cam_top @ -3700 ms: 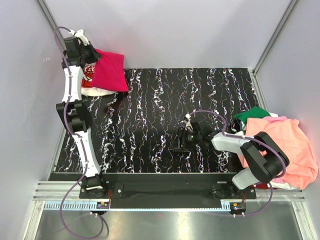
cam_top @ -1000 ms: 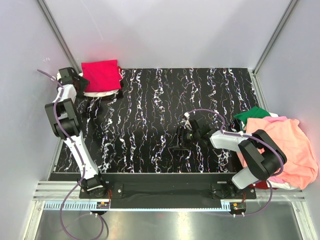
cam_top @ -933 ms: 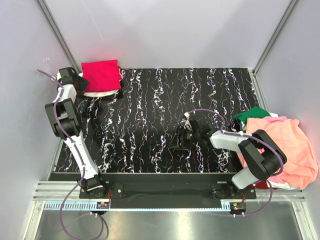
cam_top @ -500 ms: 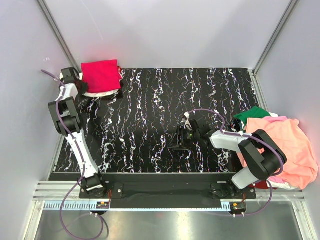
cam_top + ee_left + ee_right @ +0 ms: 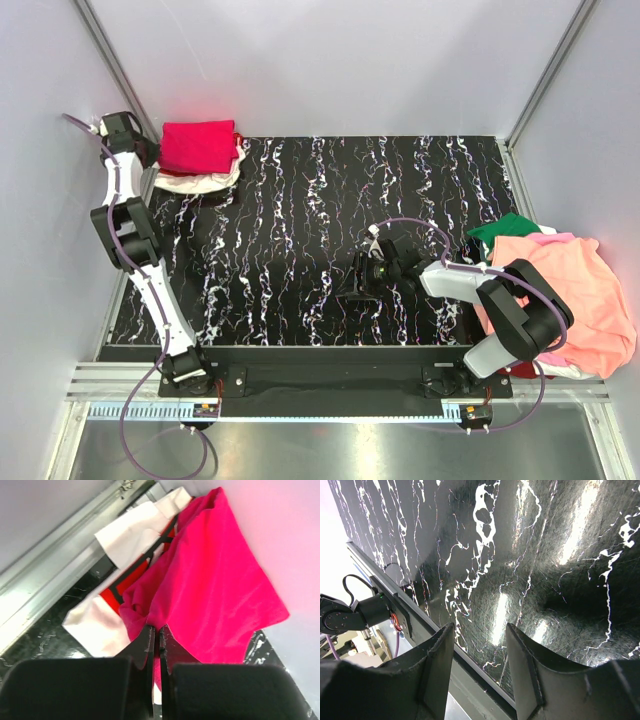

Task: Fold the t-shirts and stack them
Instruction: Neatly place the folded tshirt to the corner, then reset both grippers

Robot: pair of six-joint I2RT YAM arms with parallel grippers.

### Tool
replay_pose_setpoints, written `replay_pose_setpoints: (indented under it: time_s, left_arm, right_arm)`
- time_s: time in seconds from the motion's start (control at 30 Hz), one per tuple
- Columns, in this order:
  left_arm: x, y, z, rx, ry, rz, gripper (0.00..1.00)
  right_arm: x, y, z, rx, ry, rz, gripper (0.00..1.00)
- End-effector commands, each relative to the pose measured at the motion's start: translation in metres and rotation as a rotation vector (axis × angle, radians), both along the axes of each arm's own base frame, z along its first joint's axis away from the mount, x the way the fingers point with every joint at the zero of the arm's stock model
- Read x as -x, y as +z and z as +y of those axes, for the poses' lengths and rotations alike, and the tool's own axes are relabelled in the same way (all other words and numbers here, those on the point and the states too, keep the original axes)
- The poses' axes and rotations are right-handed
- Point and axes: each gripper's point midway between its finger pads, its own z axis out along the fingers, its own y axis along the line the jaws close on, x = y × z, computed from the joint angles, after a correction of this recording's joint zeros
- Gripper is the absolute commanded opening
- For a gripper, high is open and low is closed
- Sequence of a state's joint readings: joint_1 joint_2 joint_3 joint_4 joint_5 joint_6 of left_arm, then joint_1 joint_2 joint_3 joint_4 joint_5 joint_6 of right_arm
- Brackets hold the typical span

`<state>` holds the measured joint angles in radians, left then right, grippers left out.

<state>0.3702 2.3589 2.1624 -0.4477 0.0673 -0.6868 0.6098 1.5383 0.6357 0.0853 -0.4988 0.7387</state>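
A folded crimson-pink t-shirt lies on a white t-shirt with red print in the far left corner. My left gripper is at the stack's left side. Its jaws are pressed together on the crimson shirt's left edge, and the cloth puckers toward the tips. My right gripper hovers open and empty just above the mat's near part. A heap of unfolded t-shirts sits at the right: salmon-orange over green and pink.
The black marbled mat covers the table. Pale enclosure walls and metal corner posts stand close behind the stack. The mat's metal edge rail runs beside the white shirt. The base rail runs along the near side.
My left gripper has gone from open to shut at the crimson shirt's edge, and its wrist has drawn back toward the far left corner. The right arm has held still.
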Motion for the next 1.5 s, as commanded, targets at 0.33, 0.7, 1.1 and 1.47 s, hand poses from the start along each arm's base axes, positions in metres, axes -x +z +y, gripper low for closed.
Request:
replay_pose_setpoints:
  time_s: [0.33,0.7,1.1,1.47]
  left_arm:
    - [0.005,-0.025,0.036,-0.006,0.024,0.041,0.52]
    - [0.038,0.061,-0.015,-0.1,-0.05,-0.028,0.7]
    - [0.132,0.083,-0.163,-0.067,-0.334,0.018,0.7]
    - [0.257,0.065,-0.316,-0.118,-0.74,0.023,0.72]
  right_arm:
    - [-0.005,0.014,0.006,-0.034,0.015,-0.053,0.53]
    - [-0.005,0.018,0.004,-0.037,0.002,-0.07,0.52]
    - [0.001,0.058,-0.027,0.053,-0.073,-0.155,0.67]
    - [-0.01,0.161,-0.136,0.463,-0.354,-0.392,1.0]
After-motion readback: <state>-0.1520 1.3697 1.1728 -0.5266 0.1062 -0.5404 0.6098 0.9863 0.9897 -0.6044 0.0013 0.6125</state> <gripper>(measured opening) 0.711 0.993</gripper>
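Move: The left gripper is shut on the lifted near-left edge of the pink t-shirt, whose middle lies about 13 cm to its right, 5 cm ahead and some 8 cm below. The Coca-Cola t-shirt lies under the pink one in the far-left corner, its middle roughly 13 cm right of this gripper, 4 cm ahead and 11 cm below. From the right gripper the pink t-shirt is about 44 cm ahead, 41 cm left and near its height. Lower the left gripper about 4 cm to lay the pinched edge down on the stack, easing slightly left, and open to let go of it. Then draw back and up, and swing away to the right, ending some 24 cm nearer the base, turned clockwise. Late on, raise the right gripper about 18 cm, drifting right, tilting and opening wide. ##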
